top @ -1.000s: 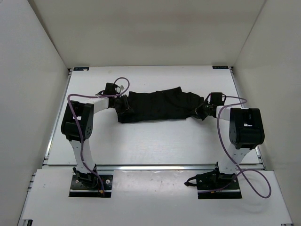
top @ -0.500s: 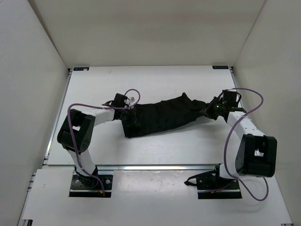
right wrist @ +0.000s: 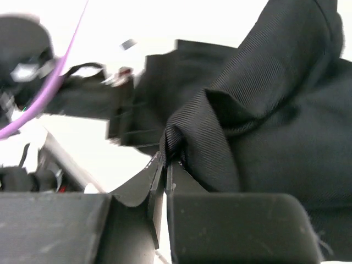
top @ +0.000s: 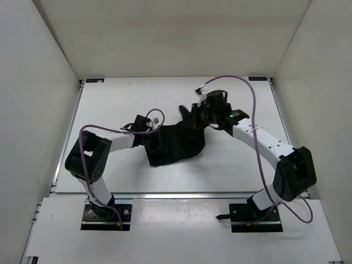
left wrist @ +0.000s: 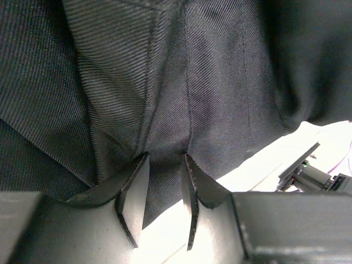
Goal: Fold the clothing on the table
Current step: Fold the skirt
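Observation:
The black pleated clothing (top: 177,147) lies bunched in the middle of the white table (top: 236,165), with its right end lifted and drawn over to the left. At the garment's left end my left gripper (top: 152,140) is low on the table, and in the left wrist view its fingers (left wrist: 164,165) stand apart over the clothing (left wrist: 209,82). Above the garment's upper right part, my right gripper (top: 197,115) is shut on an edge of fabric. In the right wrist view the right gripper (right wrist: 166,160) pinches a ridge of the clothing (right wrist: 275,110) at its tips.
White walls enclose the table on the left, the right and at the back. A silvery rail (top: 181,195) runs along the near edge, with both arm bases just in front of it. A purple cable (top: 250,91) loops above the right arm. The left arm's wrist (right wrist: 88,99) shows in the right wrist view.
My right gripper has swung from the table's right side up and to the left, carrying the garment's right end over the middle. The left gripper has shifted slightly right and nearer.

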`<state>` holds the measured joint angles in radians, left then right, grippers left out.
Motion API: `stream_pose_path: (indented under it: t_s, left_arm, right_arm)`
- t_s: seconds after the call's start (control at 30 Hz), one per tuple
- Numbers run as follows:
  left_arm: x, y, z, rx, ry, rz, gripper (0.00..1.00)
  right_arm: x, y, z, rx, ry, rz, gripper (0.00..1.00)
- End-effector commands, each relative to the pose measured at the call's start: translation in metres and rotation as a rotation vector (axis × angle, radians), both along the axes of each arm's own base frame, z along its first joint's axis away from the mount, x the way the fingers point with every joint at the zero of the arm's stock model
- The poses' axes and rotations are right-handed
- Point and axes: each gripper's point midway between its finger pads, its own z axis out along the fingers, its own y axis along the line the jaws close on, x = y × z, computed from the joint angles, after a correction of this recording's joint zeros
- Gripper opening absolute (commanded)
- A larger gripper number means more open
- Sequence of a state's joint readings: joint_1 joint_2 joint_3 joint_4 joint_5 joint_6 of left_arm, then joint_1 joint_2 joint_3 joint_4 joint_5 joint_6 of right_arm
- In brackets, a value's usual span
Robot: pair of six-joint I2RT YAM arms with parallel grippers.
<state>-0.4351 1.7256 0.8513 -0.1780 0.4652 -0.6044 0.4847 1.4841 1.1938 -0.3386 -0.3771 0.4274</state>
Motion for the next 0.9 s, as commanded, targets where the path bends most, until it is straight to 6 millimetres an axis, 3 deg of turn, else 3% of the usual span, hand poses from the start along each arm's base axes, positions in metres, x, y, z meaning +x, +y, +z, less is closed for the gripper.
stream_pose_path:
  t_s: [0.0,0.13,0.2,0.33,0.37,0.47,0.5,0.53,0.63,0.77,0.87]
  left_arm:
    - [-0.007,0.011,-0.014,0.036,0.018,0.027,0.41]
    - [-0.012,0.015,-0.022,0.012,0.043,0.027,0.38]
    - [-0.014,0.018,-0.024,-0.007,0.060,0.049,0.37]
    - [-0.018,0.019,-0.023,-0.028,0.053,0.066,0.36]
    - [-0.017,0.016,-0.020,-0.037,0.044,0.060,0.37]
    - [-0.019,0.014,-0.016,-0.084,0.059,0.065,0.37]
    - [-0.017,0.012,-0.013,-0.100,0.057,0.065,0.37]
    - [-0.019,0.011,-0.009,-0.120,0.064,0.069,0.38]
    - [-0.014,0.008,0.001,-0.164,0.036,0.089,0.38]
    - [-0.020,0.009,-0.006,-0.192,0.063,0.091,0.37]
    - [-0.023,0.008,-0.005,-0.216,0.068,0.104,0.37]
  right_arm:
    - [-0.025,0.055,-0.010,0.059,0.033,0.095,0.00]
    - [-0.067,0.097,-0.049,0.095,0.137,0.216,0.00]
    - [-0.078,0.107,-0.074,0.081,0.188,0.243,0.00]
    - [-0.087,0.119,-0.095,0.004,0.233,0.291,0.00]
    - [-0.083,0.123,-0.086,0.006,0.217,0.301,0.05]
    - [-0.081,0.130,-0.080,0.007,0.198,0.309,0.04]
    - [-0.080,0.131,-0.076,0.014,0.193,0.313,0.08]
    - [-0.080,0.133,-0.073,0.024,0.192,0.322,0.20]
    - [-0.084,0.138,-0.059,0.028,0.169,0.358,0.30]
    - [-0.077,0.147,-0.007,0.027,0.030,0.350,0.40]
    - [-0.066,0.130,0.030,0.057,-0.032,0.291,0.44]
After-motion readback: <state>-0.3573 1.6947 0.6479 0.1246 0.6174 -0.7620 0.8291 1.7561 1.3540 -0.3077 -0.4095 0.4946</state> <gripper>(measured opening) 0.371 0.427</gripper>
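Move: The right hand, shut on the skirt's lifted end, is taking it to the skirt's left part, whose middle lies about 8 cm back, 14 cm left and 19 cm below. The left gripper stands roughly 16 cm left, 5 cm back and 18 cm below the right hand; the skirt's right-hand bulge is 6 cm back, straight below. From the left hand, the skirt's left part lies about 2 cm back and 3 cm right, just beneath. Still pinching the skirt's end, the right hand brings it down some 12 cm, back about 10 and left as far, towards the left gripper, then opens and lets go, rising about 8 cm and drifting farther left. The left fingers stay low on the cloth, part open, the hand rolling about 10 degrees in place. ##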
